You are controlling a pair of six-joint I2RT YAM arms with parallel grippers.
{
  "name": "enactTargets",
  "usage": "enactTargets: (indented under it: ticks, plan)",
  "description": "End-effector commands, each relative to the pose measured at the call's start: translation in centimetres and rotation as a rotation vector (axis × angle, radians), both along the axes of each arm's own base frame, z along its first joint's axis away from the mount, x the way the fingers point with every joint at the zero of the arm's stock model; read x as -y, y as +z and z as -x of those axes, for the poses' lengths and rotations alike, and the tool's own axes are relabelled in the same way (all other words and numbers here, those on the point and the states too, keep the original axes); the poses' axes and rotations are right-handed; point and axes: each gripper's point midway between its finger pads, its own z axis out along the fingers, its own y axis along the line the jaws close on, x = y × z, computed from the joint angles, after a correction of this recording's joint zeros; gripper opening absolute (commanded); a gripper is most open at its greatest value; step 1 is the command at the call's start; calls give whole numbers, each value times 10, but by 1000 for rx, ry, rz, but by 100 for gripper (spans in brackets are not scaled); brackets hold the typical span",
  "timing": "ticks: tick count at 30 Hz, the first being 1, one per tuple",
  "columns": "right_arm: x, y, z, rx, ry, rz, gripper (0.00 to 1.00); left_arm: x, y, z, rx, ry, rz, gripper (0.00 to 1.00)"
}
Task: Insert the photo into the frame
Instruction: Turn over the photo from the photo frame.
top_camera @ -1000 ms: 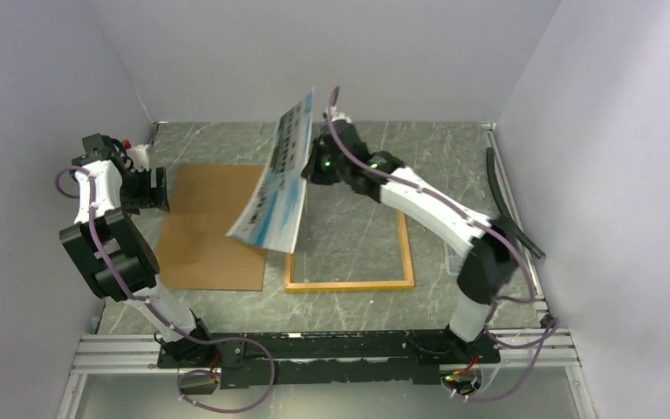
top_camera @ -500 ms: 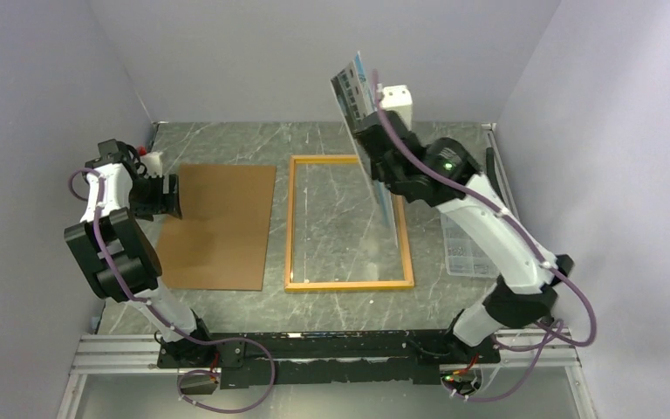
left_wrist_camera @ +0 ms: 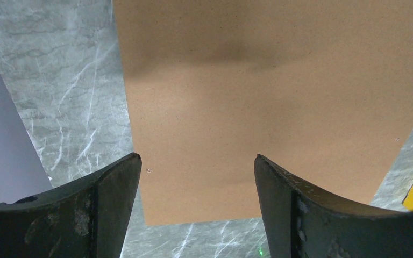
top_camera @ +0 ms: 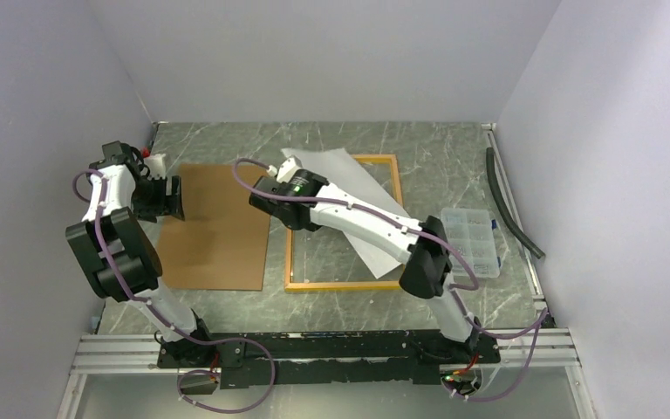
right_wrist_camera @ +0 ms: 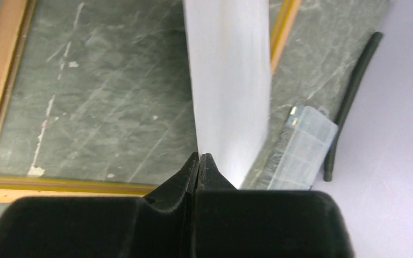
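The photo (top_camera: 342, 171) lies white side up, slanted across the frame (top_camera: 349, 285), whose yellow-orange border rests flat on the marble table. My right gripper (top_camera: 286, 208) reaches in over the frame's left rail. In the right wrist view the right gripper (right_wrist_camera: 199, 157) is shut on the photo (right_wrist_camera: 228, 80) at its near edge, and the sheet runs away over the pane past the frame's rail (right_wrist_camera: 59, 186). My left gripper (top_camera: 171, 197) hangs open over the left part of a brown board. In the left wrist view the left gripper (left_wrist_camera: 196, 159) holds nothing.
The brown backing board (top_camera: 218, 227) lies flat left of the frame and shows below the left gripper as the board (left_wrist_camera: 274, 80). A clear plastic organiser box (top_camera: 473, 241) sits right of the frame, with a black hose (top_camera: 510, 202) beyond it. Walls close in on three sides.
My right arm swung the photo from upright in the air at the right down to the left. It now lies white side up over the frame. The left gripper barely moved.
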Motion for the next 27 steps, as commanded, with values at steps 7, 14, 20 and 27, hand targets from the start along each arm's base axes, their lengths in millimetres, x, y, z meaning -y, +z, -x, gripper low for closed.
enactTargets:
  ticks: [7, 14, 20, 27]
  plan:
    - [-58, -53, -1, -170, -168, -337, 0, -1, 15, -3, 69, -3, -27, 82]
    - [-70, -61, -20, -218, -364, -574, 0, 0, 8, 1, 57, -10, -32, 82]
    - [-64, -66, -26, -231, -539, -656, 0, 1, 7, 1, 59, -11, -23, 81]
    - [-62, -59, -33, -163, -642, -716, 0, 0, 7, 1, 58, -18, -29, 81]
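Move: The right gripper holds the photo by its left long edge, plain white back uppermost. The middle of the frame lies about 9 cm ahead of this gripper, 3 cm to its right and roughly 20 cm below. The brown board is some 33 cm to its left and 9 cm ahead; the clear box is some 35 cm to its right and 3 cm ahead. From the left gripper, the frame's middle lies about 42 cm right, 3 cm ahead and 9 cm below. Keep the right fingers shut on the photo's edge and bring the gripper down about 8 cm over the frame while carrying the edge about 5 cm left towards the frame's left bar, then ease forward a little as the descent slows. Meanwhile turn the hand clockwise some 30 degrees and roll its left side up by about as much, squaring the white sheet to the frame. ##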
